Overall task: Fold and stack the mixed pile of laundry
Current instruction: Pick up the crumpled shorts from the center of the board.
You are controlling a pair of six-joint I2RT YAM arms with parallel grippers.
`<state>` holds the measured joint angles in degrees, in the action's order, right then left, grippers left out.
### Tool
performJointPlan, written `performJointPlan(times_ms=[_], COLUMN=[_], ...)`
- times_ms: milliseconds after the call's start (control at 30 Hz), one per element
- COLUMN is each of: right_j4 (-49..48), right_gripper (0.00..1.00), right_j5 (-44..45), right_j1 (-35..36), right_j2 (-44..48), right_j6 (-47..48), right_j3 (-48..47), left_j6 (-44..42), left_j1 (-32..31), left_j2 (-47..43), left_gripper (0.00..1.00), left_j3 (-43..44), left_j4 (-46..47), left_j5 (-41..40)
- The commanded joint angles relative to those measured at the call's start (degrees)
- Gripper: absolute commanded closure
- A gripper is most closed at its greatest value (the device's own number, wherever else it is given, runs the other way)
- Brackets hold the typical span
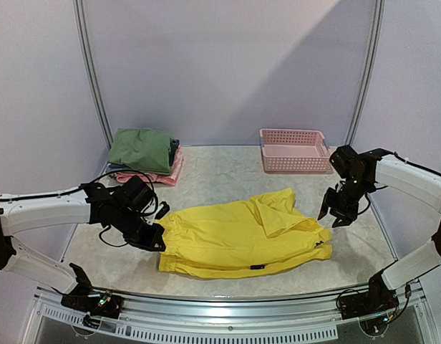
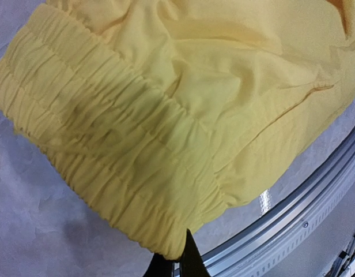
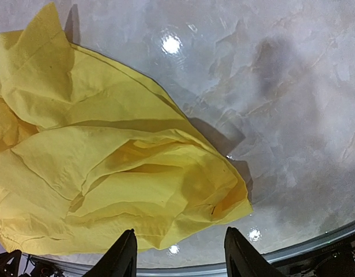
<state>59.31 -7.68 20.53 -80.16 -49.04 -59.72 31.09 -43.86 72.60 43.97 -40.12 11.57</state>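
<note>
Bright yellow shorts [image 1: 242, 236] lie spread across the middle of the table, their right leg end rumpled. My left gripper [image 1: 154, 240] is at their left end, shut on the gathered elastic waistband [image 2: 108, 156]; in the left wrist view its dark fingers [image 2: 192, 257] pinch the band's corner. My right gripper [image 1: 335, 211] hangs open just above and right of the shorts' right end. The right wrist view shows that gripper [image 3: 180, 242] with fingers apart above the folded leg corner [image 3: 223, 202], holding nothing. An olive-green shirt [image 1: 140, 149] lies folded at the back left.
The green shirt rests on a folded dark garment, with a pink one beneath that. A pink lattice basket [image 1: 295, 150] stands at the back right. A metal rail [image 1: 228, 304] runs along the near table edge, close to the shorts' waistband corner. Flat white walls enclose the back.
</note>
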Motion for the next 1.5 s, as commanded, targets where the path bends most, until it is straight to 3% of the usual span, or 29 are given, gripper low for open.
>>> performJointPlan(times_ms=[0, 167, 367, 733, 1233, 1467], right_j4=[0.8, -0.7, -1.8, 0.6, 4.8, 3.3], right_gripper=[0.48, 0.49, 0.58, 0.99, 1.00, 1.00], right_j5=[-0.9, 0.0, 1.4, 2.3, 3.8, 0.5], right_j1=[-0.3, -0.3, -0.3, -0.3, -0.3, -0.3], right_j2=[-2.8, -5.4, -8.6, -7.5, 1.2, 7.5], right_j6=[0.5, 1.5, 3.5, 5.2, 6.5, 7.1], right_j3=[1.5, 3.1, 3.2, 4.1, -4.9, -9.0], left_j6=[0.3, 0.6, 0.6, 1.4, 1.8, 1.8], left_j1=[0.8, 0.8, 0.8, 0.8, 0.8, 0.9], left_j2=[-1.0, -0.9, -0.5, -0.8, -7.3, -7.8], left_gripper=[1.00, 1.00, 1.00, 1.00, 1.00, 1.00], left_j3=[-0.1, -0.1, -0.3, -0.4, 7.8, 16.7], left_j4=[0.0, 0.0, 0.1, 0.2, -10.7, -16.0], left_j5=[-0.9, -1.1, -0.9, -0.9, -2.3, -3.1])
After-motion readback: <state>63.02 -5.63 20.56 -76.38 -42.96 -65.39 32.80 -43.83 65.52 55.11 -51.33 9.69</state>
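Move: The right gripper hangs half open over the right edge of the yellow shorts; the upper-layer edge to pinch is about 2 cm back from it, 1 cm to its right and 5 cm below. From this hand, the loose leg flap lies some 15 cm left and 4 cm ahead, the black label 22 cm left and 12 cm back, the pink basket 26 cm ahead and 6 cm left. From the left gripper, already holding the waistband, that edge is about 51 cm right, 4 cm ahead and slightly lower. Lower the right gripper about 5 cm and slightly back onto the shorts' right edge, tips tilting back towards the base, and shut the fingers to pinch the upper layer. Hold the left gripper still on the waistband meanwhile, then lift both together: the right some 9 cm with a little forward reach and the tips swinging forward, the left about 8 cm. ##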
